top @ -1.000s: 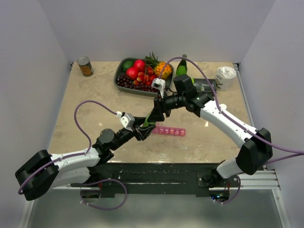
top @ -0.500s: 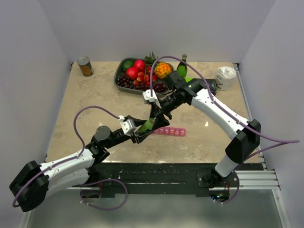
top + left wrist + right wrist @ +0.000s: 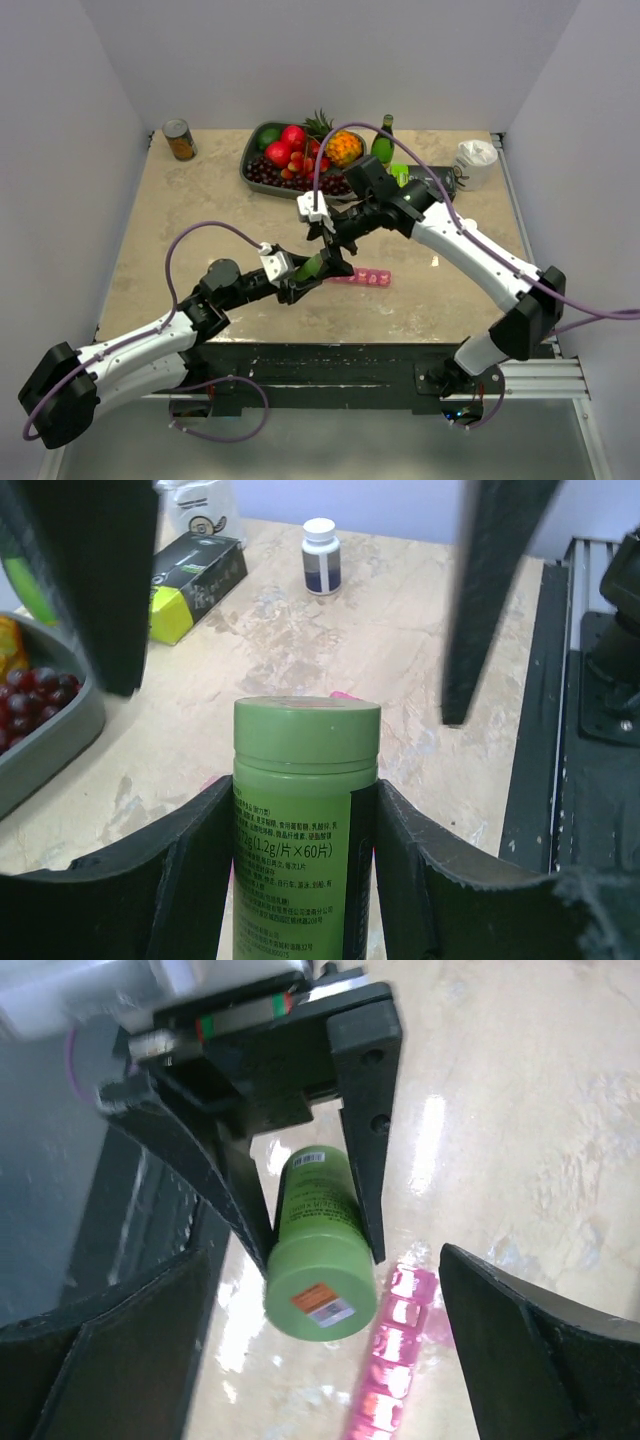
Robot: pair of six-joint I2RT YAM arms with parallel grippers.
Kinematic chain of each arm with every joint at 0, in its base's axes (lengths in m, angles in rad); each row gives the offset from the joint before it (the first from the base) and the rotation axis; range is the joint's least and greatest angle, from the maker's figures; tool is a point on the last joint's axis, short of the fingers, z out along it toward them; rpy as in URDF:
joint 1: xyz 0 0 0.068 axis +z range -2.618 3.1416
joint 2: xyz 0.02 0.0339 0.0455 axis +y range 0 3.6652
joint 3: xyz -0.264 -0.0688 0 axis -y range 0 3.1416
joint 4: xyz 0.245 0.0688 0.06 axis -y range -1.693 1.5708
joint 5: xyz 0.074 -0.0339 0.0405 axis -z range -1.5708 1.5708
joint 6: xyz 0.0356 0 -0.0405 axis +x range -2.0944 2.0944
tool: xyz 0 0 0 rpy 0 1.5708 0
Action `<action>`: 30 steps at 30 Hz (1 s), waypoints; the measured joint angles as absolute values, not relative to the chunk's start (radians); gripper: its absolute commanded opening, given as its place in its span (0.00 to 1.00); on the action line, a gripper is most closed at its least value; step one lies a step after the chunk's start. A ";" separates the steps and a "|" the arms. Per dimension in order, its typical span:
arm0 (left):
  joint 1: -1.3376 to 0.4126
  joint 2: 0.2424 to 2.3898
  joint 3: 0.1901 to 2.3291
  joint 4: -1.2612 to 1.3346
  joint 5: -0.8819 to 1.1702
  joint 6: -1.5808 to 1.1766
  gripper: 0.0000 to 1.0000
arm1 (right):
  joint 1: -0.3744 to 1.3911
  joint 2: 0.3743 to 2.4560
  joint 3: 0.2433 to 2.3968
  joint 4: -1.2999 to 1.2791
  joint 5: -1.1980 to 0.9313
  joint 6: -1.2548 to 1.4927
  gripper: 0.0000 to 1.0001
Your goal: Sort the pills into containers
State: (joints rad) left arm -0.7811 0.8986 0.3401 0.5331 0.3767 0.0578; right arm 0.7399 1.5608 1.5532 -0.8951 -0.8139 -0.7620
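My left gripper (image 3: 316,268) is shut on a green pill bottle (image 3: 305,810), fingers clamped on both sides of its label, and holds it tilted above the table. The bottle's green cap (image 3: 320,1300) is on. My right gripper (image 3: 325,1255) stands open around the cap end, its fingers (image 3: 95,580) wide apart and clear of the bottle. The containers, a pink strip of small square compartments (image 3: 365,277), lie on the table just beyond the bottle and show as the pink strip (image 3: 395,1360) under the cap. No loose pills show.
At the back stand a grey tray of fruit (image 3: 262,172), a tin can (image 3: 179,139), a green glass bottle (image 3: 382,141), a dark box (image 3: 432,180) and a white crumpled cup (image 3: 474,160). A small white bottle (image 3: 320,555) stands in front of the box (image 3: 195,580).
My right gripper, shut on the bottle's cap end before, has sprung open and let go. The left arm has shifted slightly with the bottle still in its grip.
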 measured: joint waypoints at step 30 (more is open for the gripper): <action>-0.781 0.881 0.278 0.629 0.155 -0.114 0.00 | 0.724 1.473 1.253 -0.437 -0.567 0.336 0.22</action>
State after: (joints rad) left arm -0.7811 0.8806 0.2783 0.6292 0.1551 -0.1139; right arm 0.7242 1.4727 1.2526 -0.4370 -0.5674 0.3355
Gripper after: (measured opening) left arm 0.558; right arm 0.454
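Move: The cap of the green bottle, whose body my left fingers still hold, sits about 3 cm below my open right hand, 2 cm to its right and 1 cm back. From my left hand the cap is some 4 cm up, 3 cm to the right and 1 cm ahead. Below on the table, the pill box lies about 9 cm right and 3 cm ahead of my right hand, and the fruit tray roughly 35 cm ahead and 5 cm left, both some 17 cm lower. My right hand rolls back nearly 60 degrees clockwise for a fresh grip, fingers wide: first up a little, then forward and down about 5 cm onto the green cap, where the fingers close and pinch its sides. My left hand keeps its hold on the bottle, carrying it some 3 cm forward and left with a slight counter-clockwise turn. ##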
